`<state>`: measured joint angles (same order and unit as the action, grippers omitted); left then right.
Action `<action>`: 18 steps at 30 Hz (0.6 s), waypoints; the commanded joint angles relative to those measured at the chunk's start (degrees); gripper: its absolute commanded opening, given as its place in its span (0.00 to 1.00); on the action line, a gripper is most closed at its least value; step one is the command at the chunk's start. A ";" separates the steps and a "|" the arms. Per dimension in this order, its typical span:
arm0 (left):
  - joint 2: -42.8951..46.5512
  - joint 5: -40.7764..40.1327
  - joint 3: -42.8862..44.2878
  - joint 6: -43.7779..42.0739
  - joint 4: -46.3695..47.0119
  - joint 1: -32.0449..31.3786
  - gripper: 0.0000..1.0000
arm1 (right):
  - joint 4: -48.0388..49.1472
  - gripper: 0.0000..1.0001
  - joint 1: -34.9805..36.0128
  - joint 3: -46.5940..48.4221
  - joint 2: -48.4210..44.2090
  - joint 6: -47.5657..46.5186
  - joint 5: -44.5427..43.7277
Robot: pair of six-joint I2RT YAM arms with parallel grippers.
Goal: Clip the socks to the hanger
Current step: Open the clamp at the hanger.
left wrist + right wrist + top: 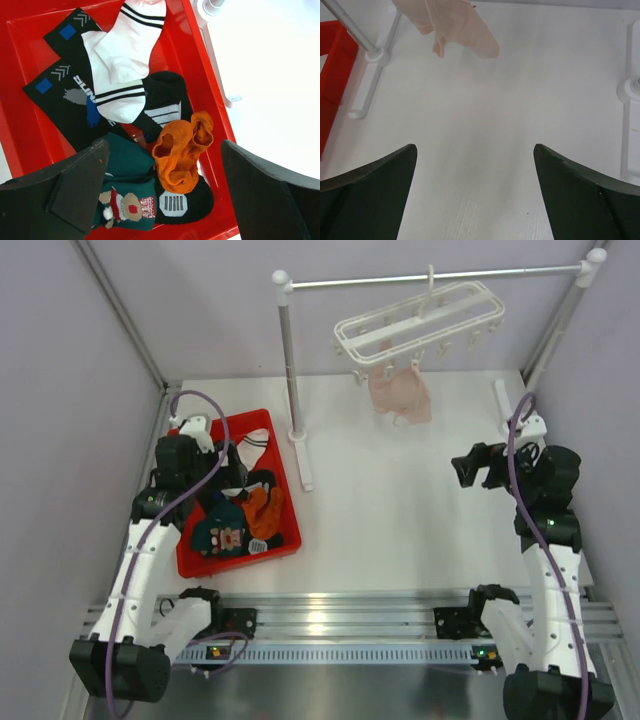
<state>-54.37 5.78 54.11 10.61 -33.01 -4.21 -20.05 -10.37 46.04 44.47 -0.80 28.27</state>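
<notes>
Several socks lie in a red tray (284, 540): an orange sock (182, 155), a dark teal sock with a cartoon face (125, 202), white socks (127, 52) and black socks with blue patches (60, 85). My left gripper (162, 187) is open above the orange and teal socks, holding nothing; in the top view the left gripper (235, 480) hangs over the tray. The white grid hanger (420, 322) hangs on the rail with a pale pink sock (400, 395) clipped under it. My right gripper (470, 468) is open and empty above the bare table; in its wrist view the right gripper (475, 165) faces the pink sock (455, 22).
A metal rail on white posts (290, 360) spans the back, with feet on the table (303, 465) and at the right (505, 400). Grey walls close in both sides. An aluminium rail (340, 620) runs along the near edge.
</notes>
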 commanded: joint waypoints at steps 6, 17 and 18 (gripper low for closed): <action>4.27 11.24 3.20 -5.40 4.19 0.25 0.98 | 5.36 1.00 -0.26 2.74 -3.78 4.74 2.04; 16.75 33.50 -9.80 1.16 34.49 0.16 0.98 | 21.89 0.97 8.41 10.29 6.94 13.28 2.94; 16.40 34.03 -9.98 0.99 35.03 0.08 0.98 | 23.12 0.96 9.92 10.99 8.34 12.23 1.97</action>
<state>-38.24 34.74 45.82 9.63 -11.62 -4.16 -5.52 -4.62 52.12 51.35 10.63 31.77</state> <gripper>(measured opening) 0.980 0.973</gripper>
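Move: The hanger's near row of clamps is centred some 18 cm ahead of the right hand, about 9 cm to its left and 10 cm above. The pink cloth hangs roughly 19 cm ahead, 12 cm left and slightly higher than that hand. From the left hand the same clamps lie about 18 cm ahead, 35 cm right and 14 cm up. The red bin is 3 cm ahead and 18 cm below the left hand, the rack's left post foot 16 cm ahead, 12 cm right. Both empty, open hands head for the hanger, touching nothing. The right rises about 7 cm, first easing back a touch, then swinging forward and left towards the clamps beside the pink cloth, its fingers tipping up slightly. The left climbs about 10 cm out over the bin while sweeping right and somewhat back, fingers tilting up and turning clockwise, both nearly 30 degrees. ##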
